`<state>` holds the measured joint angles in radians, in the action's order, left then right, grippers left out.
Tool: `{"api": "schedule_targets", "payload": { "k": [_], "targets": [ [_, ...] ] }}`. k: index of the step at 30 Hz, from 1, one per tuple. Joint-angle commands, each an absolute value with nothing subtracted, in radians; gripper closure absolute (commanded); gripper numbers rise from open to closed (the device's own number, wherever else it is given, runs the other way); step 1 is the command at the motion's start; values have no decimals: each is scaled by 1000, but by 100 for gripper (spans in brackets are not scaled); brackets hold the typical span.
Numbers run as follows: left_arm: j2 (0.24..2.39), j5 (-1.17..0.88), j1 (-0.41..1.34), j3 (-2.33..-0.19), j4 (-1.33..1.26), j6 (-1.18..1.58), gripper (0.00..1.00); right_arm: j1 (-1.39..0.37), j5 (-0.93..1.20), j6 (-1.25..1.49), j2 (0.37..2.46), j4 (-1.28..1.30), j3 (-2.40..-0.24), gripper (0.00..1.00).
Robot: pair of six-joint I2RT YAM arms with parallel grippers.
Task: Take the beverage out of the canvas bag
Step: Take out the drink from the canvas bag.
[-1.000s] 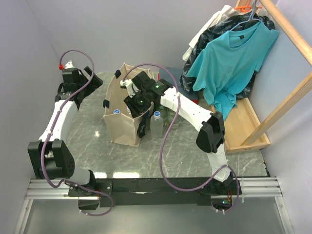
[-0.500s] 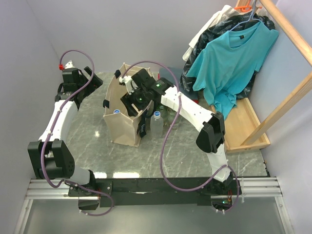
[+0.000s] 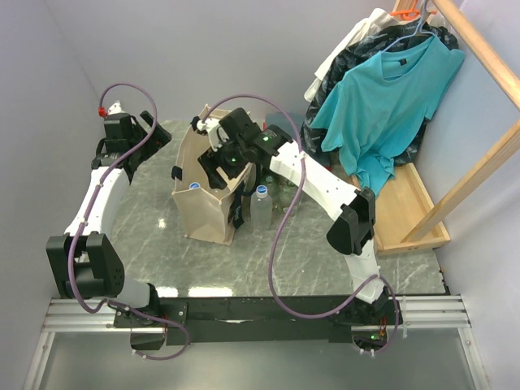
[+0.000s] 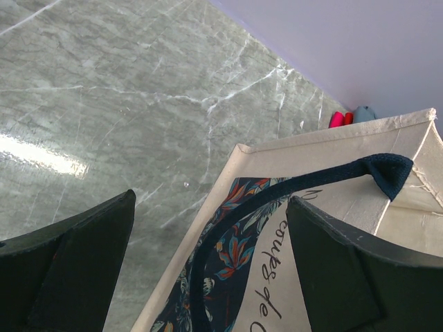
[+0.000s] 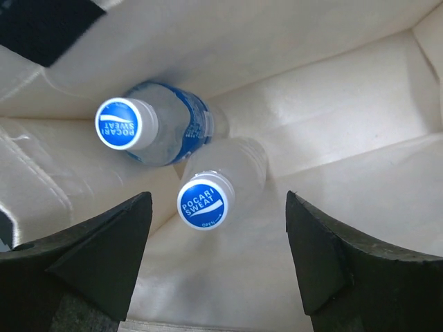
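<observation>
The beige canvas bag (image 3: 205, 203) stands upright mid-table, its black handle (image 4: 297, 181) and flowered side showing in the left wrist view. Inside it stand two beverage bottles with blue caps, one (image 5: 203, 203) between and below my right fingers, the other (image 5: 116, 123) further back left. My right gripper (image 5: 218, 256) hovers open over the bag's mouth (image 3: 218, 158), touching neither bottle. One blue cap (image 3: 194, 186) shows in the bag from above. My left gripper (image 3: 154, 134) is open to the left of the bag, holding nothing (image 4: 211, 228).
Several clear bottles (image 3: 262, 203) stand on the table right beside the bag. A wooden rack (image 3: 479, 162) with a teal shirt (image 3: 382, 106) and dark clothes stands at the right. Small red and blue items (image 4: 346, 116) lie behind the bag. The wall is close behind.
My right gripper has opened wide and shifted a little up and to the left over the bag's mouth. The left arm has not moved.
</observation>
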<state>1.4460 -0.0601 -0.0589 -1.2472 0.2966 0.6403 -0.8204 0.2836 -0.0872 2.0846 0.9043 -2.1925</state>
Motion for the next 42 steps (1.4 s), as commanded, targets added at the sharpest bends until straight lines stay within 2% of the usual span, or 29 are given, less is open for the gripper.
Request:
{"api": "schedule_targets", "payload": {
  "k": [1,13,17,20,22,28,29,30,36,42],
  "targets": [
    [1419,-75,-63,-1241,265,640,4,-824,307,-89,2106,877,-2244,16],
    [1427,-78,-63,-1243,264,643,4,-828,325,-115,2157,910,-2267,16],
    [1425,-71,-63,-1243,267,641,4,-830,325,-117,2160,904,-2264,22],
    [1425,-72,-64,-1243,265,641,4,-830,339,-121,2151,890,-2247,37],
    [1424,-74,-64,-1241,265,643,4,-828,350,-123,2152,891,-2246,51],
    [1424,-71,-63,-1244,270,638,4,-831,367,-117,2158,888,-2244,62],
    [1420,-71,-64,-1244,268,640,4,-831,368,-118,2158,894,-2249,68],
    [1422,-72,-63,-1243,267,640,4,-831,368,-118,2161,896,-2253,82],
    [1428,-92,-64,-1241,259,647,4,-833,350,-110,2148,890,-2237,85],
    [1422,-84,-63,-1243,264,644,4,-831,336,-110,2121,874,-2232,92]
  ]
}}
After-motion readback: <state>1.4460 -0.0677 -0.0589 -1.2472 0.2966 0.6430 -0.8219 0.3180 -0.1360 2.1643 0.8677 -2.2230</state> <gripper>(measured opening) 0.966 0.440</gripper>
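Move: The Pocari bottle to be gripped stands in the canvas bag, its middle about 2 cm ahead of the right hand, 3 cm left and 11 cm below, its cap only some 3 cm lower than the hand. The second Pocari bottle is roughly 8 cm left, 2 cm back; the bottle outside the bag is 12 cm right, 3 cm back, both about 12 cm below. From the left hand the target lies some 15 cm right, 11 cm back, 12 cm below. The open right fingers come to straddle the target bottle's top and pinch its cap and neck from both sides, closing to about half open with a rising squeeze. To get there the hand first rises a touch, then sinks about 3.5 cm into the bag while edging left and slightly forward, and shifts a little farther left and forward as it grips. ##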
